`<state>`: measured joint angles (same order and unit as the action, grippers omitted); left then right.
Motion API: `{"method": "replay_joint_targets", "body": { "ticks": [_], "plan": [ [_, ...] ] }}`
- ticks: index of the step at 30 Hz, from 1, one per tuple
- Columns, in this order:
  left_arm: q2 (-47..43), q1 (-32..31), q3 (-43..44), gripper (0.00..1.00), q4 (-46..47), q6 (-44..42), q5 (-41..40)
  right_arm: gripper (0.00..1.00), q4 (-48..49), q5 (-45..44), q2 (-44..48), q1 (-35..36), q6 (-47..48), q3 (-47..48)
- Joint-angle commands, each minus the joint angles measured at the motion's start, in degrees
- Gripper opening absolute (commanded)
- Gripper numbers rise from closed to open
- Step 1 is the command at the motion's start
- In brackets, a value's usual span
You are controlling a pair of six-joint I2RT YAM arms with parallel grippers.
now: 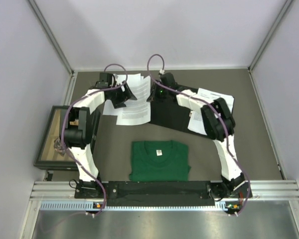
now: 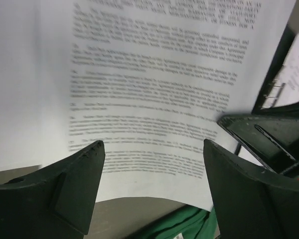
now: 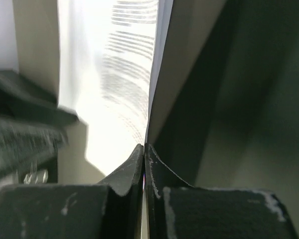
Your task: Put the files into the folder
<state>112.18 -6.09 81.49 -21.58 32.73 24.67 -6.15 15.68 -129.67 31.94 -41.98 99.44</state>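
Note:
The files (image 1: 134,108), white sheets with black text, lie at the back middle of the table, left of the open folder (image 1: 172,117) with its black inner face up. My right gripper (image 1: 150,94) is shut on the right edge of a sheet; in the right wrist view the thin paper edge (image 3: 152,89) runs up from between the closed fingertips of that gripper (image 3: 144,146). My left gripper (image 2: 153,144) stands open just in front of the lifted, curved sheet (image 2: 149,74), nothing between its fingers. In the top view it (image 1: 127,94) is over the sheets.
A folded green T-shirt (image 1: 159,160) lies in front of the papers. A dark-framed picture box (image 1: 55,137) sits at the left edge. More white sheets (image 1: 214,95) rest on the folder's right half, under the right arm. The folder's metal clip (image 2: 275,90) shows at right.

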Motion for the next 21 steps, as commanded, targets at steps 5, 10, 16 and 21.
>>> {"method": "replay_joint_targets", "body": {
  "ticks": [5,10,16,21],
  "plan": [
    [-6.98,-5.86,4.64,0.84,4.79,4.27,1.97,0.00,-18.88,5.92,30.86,-17.48,13.40,-16.18],
    [-1.19,-12.96,4.64,0.83,9.45,9.18,4.07,0.00,-29.69,3.75,41.32,-28.68,24.98,-26.91],
    [8.04,-19.39,11.57,0.82,8.50,9.11,4.08,0.00,-31.55,-3.28,51.17,-40.37,29.75,-36.85],
    [14.02,-20.37,14.83,0.82,5.32,8.31,3.63,0.00,-29.53,-1.88,51.98,-45.47,30.99,-39.58]
  ]
}}
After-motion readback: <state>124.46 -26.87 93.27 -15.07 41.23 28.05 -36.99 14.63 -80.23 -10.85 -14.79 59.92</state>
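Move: The filed pages in the folder's right half, where the sheet in my right fingers is bound, lie about 31 cm to their right, 8 cm back and 4 cm below; the ring clip is some 22 cm right and 4 cm back, at the same depth. The folder's left half centres about 19 cm right of my left hand, 1 cm back and 5 cm down; the unfiled files lie just 3 cm ahead and 3 cm left of that hand. I swing my right hand about 39 cm right and 15 cm back in a quick arc that rises some 12 cm before sinking partway, keeping its shut pinch on the sheet's right edge, past the ring clip and to the outer side of the filed pages, wrist turning clockwise. My left hand, still open, hops up off the files and comes down over the folder's left half, about 20 cm to the right. ##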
